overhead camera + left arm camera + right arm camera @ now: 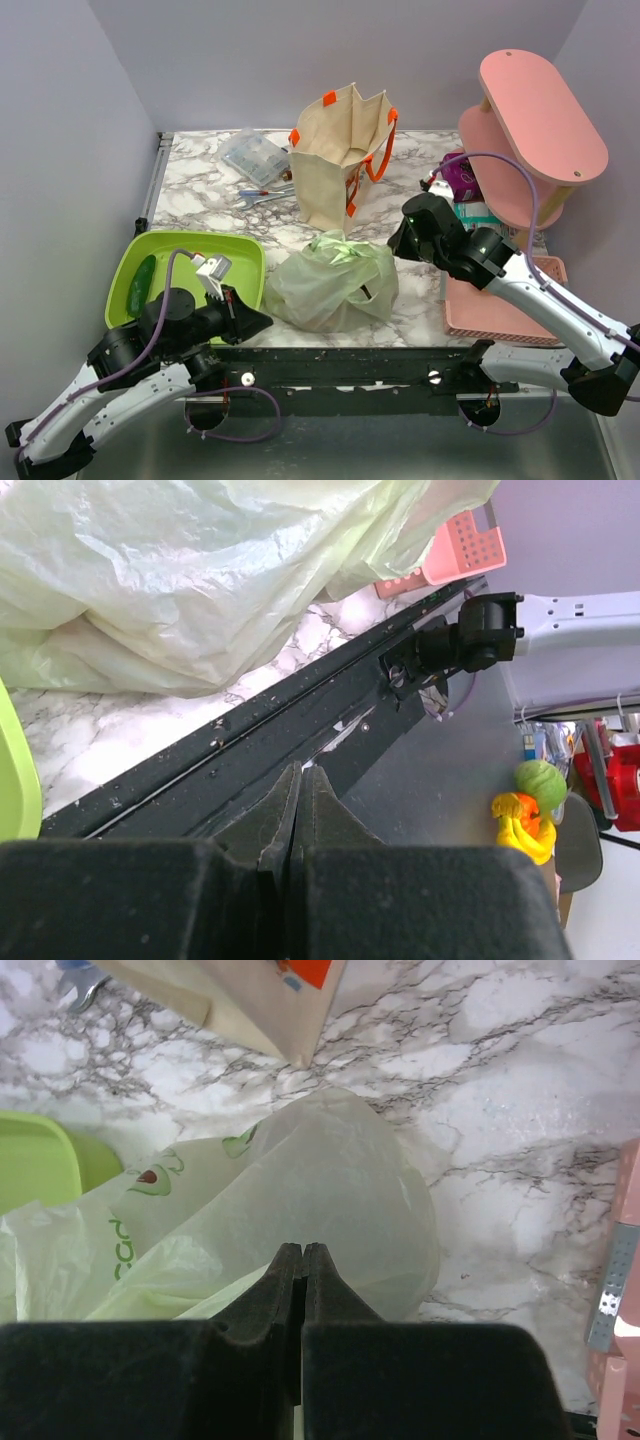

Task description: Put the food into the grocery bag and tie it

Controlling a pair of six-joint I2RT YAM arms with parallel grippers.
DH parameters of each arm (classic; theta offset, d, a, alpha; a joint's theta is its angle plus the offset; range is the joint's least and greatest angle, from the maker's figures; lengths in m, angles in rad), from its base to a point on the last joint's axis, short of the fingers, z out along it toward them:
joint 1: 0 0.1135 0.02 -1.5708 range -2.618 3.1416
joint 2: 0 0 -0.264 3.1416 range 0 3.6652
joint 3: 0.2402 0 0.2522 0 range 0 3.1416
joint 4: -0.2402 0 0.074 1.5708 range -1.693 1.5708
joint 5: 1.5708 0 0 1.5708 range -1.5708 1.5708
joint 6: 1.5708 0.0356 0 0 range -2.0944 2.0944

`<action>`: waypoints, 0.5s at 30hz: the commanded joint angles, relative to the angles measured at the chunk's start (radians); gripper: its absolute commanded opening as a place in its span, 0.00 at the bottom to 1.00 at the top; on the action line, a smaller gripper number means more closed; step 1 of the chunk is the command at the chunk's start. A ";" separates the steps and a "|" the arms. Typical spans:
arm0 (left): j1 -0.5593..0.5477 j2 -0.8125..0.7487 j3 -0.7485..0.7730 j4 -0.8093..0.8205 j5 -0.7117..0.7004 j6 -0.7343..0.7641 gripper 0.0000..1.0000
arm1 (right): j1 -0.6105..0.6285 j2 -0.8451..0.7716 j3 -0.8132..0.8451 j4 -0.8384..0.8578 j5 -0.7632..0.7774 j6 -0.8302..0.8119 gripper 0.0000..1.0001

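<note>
The light green grocery bag (330,285) with avocado prints lies bunched on the marble table, its top gathered into a knot-like twist (340,241). The food is hidden inside it; only a dark shape (370,292) shows through the plastic. My right gripper (397,245) hovers just right of the bag's top, shut with nothing between its tips (303,1248), over the bag (300,1190). My left gripper (262,322) is shut and empty (300,770) above the table's black front rail, with the bag (180,570) just beyond it.
A stiff beige tote (335,160) with orange handles stands behind the bag. At the left is a lime tray (190,238) holding a cucumber (140,285). A pink shelf (540,130) and pink basket (500,310) stand at the right. A clear box (255,155) and tools (265,195) lie at the back.
</note>
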 commanded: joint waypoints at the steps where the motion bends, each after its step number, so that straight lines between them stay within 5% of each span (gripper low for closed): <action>1: -0.003 0.026 0.000 0.078 0.042 0.023 0.15 | -0.004 -0.033 -0.032 0.092 -0.129 -0.082 0.01; 4: -0.003 0.143 0.058 0.140 0.094 0.090 0.44 | -0.004 -0.043 -0.042 0.116 -0.230 -0.113 0.01; 11: -0.037 0.385 0.226 0.228 0.044 0.247 0.77 | -0.004 -0.067 -0.027 0.089 -0.266 -0.117 0.01; 15: -0.060 0.466 0.284 0.258 0.003 0.290 0.79 | -0.004 -0.067 -0.008 0.081 -0.276 -0.118 0.01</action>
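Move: The tied grocery bag's middle lies about 12 cm right, 7 cm ahead and slightly below my left hand. Its knotted top is some 14 cm right, 12 cm ahead, at about hand height. The green tray is about 16 cm left, 6 cm ahead. From my right hand the bag's middle is roughly 10 cm left, 8 cm back and 8 cm lower; the beige tote stands 10 cm ahead, 12 cm left of that hand. I swing my empty left hand to the right and up with some forward reach, about 8 cm in all, towards the bag's knotted top, spreading the shut fingers nearly wide and turning the wrist some 10 degrees clockwise as its tips lift. My right hand keeps its pinch on a handle end and eases about 4 cm left and back, rising slightly, giving slack. ##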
